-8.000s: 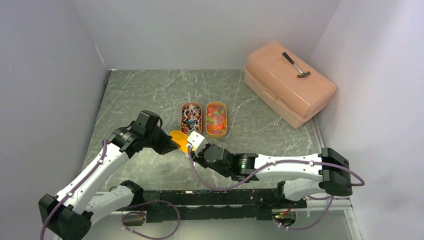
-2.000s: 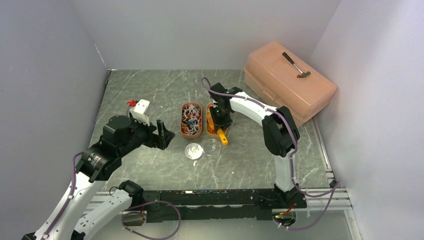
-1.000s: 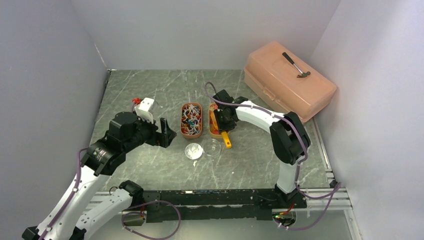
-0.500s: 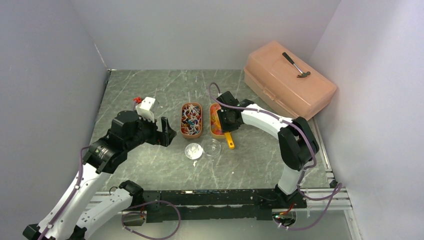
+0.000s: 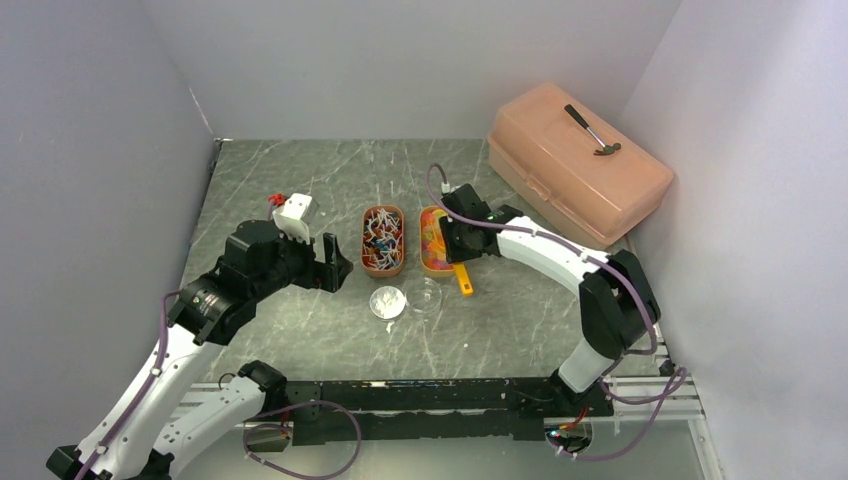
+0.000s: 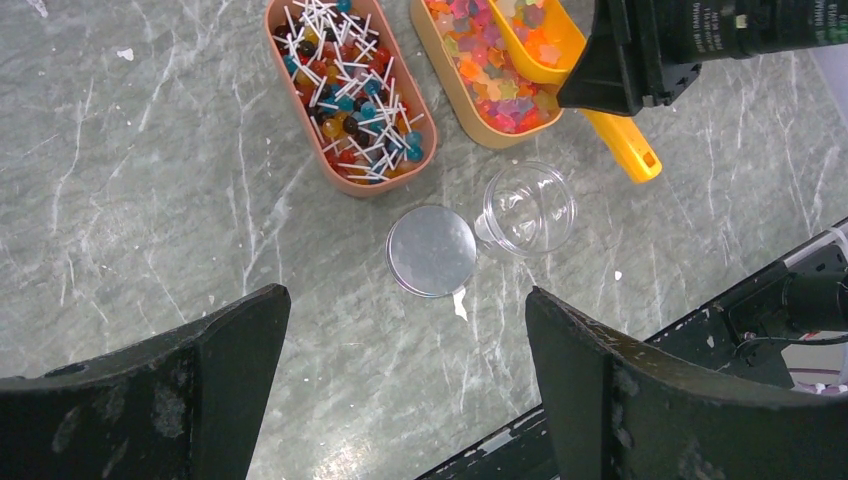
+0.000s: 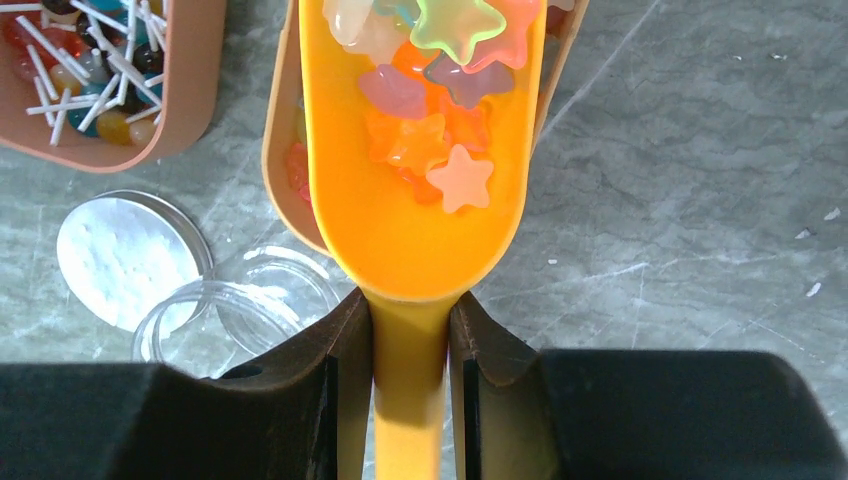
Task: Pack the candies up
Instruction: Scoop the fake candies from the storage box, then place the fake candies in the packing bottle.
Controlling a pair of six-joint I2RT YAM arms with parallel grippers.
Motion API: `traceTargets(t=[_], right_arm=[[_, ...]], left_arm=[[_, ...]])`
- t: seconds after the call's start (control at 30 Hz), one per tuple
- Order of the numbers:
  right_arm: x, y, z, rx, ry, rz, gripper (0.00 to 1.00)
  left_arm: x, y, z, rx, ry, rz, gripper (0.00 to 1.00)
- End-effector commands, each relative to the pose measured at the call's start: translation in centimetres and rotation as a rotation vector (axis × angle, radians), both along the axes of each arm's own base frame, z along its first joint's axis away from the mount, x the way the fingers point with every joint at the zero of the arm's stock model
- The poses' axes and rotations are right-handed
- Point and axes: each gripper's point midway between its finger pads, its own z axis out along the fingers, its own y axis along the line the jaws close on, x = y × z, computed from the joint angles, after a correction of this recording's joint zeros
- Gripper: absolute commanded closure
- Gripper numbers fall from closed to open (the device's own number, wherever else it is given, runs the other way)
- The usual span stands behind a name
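Observation:
Two oval tan trays hold the candies: stick-wrapped red, blue and white pieces [image 6: 350,95] in the left one, gummy stars [image 6: 490,85] in the right one [image 7: 275,150]. My right gripper [image 7: 410,330] is shut on the handle of the orange scoop [image 7: 420,210], which holds several pink, orange and yellow gummies [image 7: 440,130] just above the gummy tray's near end [image 5: 432,262]. A clear cup [image 6: 528,208] lies beside a round white lid [image 6: 431,250] in front of the trays. My left gripper [image 6: 408,310] hangs open and empty above the table, left of the trays [image 5: 335,262].
A peach toolbox [image 5: 575,165] with a hammer [image 5: 592,130] on its lid stands at the back right by the wall. White walls close in the left, back and right. The black rail [image 5: 430,395] runs along the near edge.
My right arm has carried the scoop forward to the near end of the gummy tray, now loaded with gummies. The left arm has risen and its gripper has opened.

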Motion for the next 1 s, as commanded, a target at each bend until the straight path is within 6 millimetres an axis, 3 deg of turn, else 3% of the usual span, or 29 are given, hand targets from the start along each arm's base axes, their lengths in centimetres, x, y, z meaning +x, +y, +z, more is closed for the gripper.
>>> traceTargets(t=[0.0,0.43,0.73,0.97], right_arm=[[0.8,0.4,3.3,0.050,-0.137,0.020,1.00],[-3.9,0.5,7.7,0.047,-0.310,0.165,1.00],[-8.6,0.8,8.5,0.014,-0.265,0.277,1.00],[-12.9,2.1,9.7,0.070,-0.238,0.418,1.00]], left_arm=[[0.2,0.1,0.2,0.011,-0.020,0.002,0.07],[0.3,0.3,0.0,0.020,-0.019,0.013,0.07],[0.2,0.2,0.1,0.014,-0.018,0.005,0.07],[-0.1,-2.7,0.5,-0.049,-0.001,-0.141,0.07]])
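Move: The storage box, the clear round jar, stands some 8 cm back and 6 cm left of the right hand, about 5 cm below. The fake-candy tray is under the held scoop, about 4 cm ahead and 3 cm left of that hand; the lollipop tray lies 5 cm ahead and 14 cm left, the silver lid 9 cm back and 13 cm left. From the idle left hand the storage box is about 17 cm right, 1 cm ahead and 20 cm below. The yellow scoop, still pinched by its handle in the right hand and already loaded with fake candies, is lifted about 7 cm, then carried mainly back, some 11 cm in all, off the candy tray towards the near side where the storage box stands. Meanwhile the wrist turns about 20 degrees counter-clockwise and tilts the fingers a little outward and up; the grip stays as it was. ##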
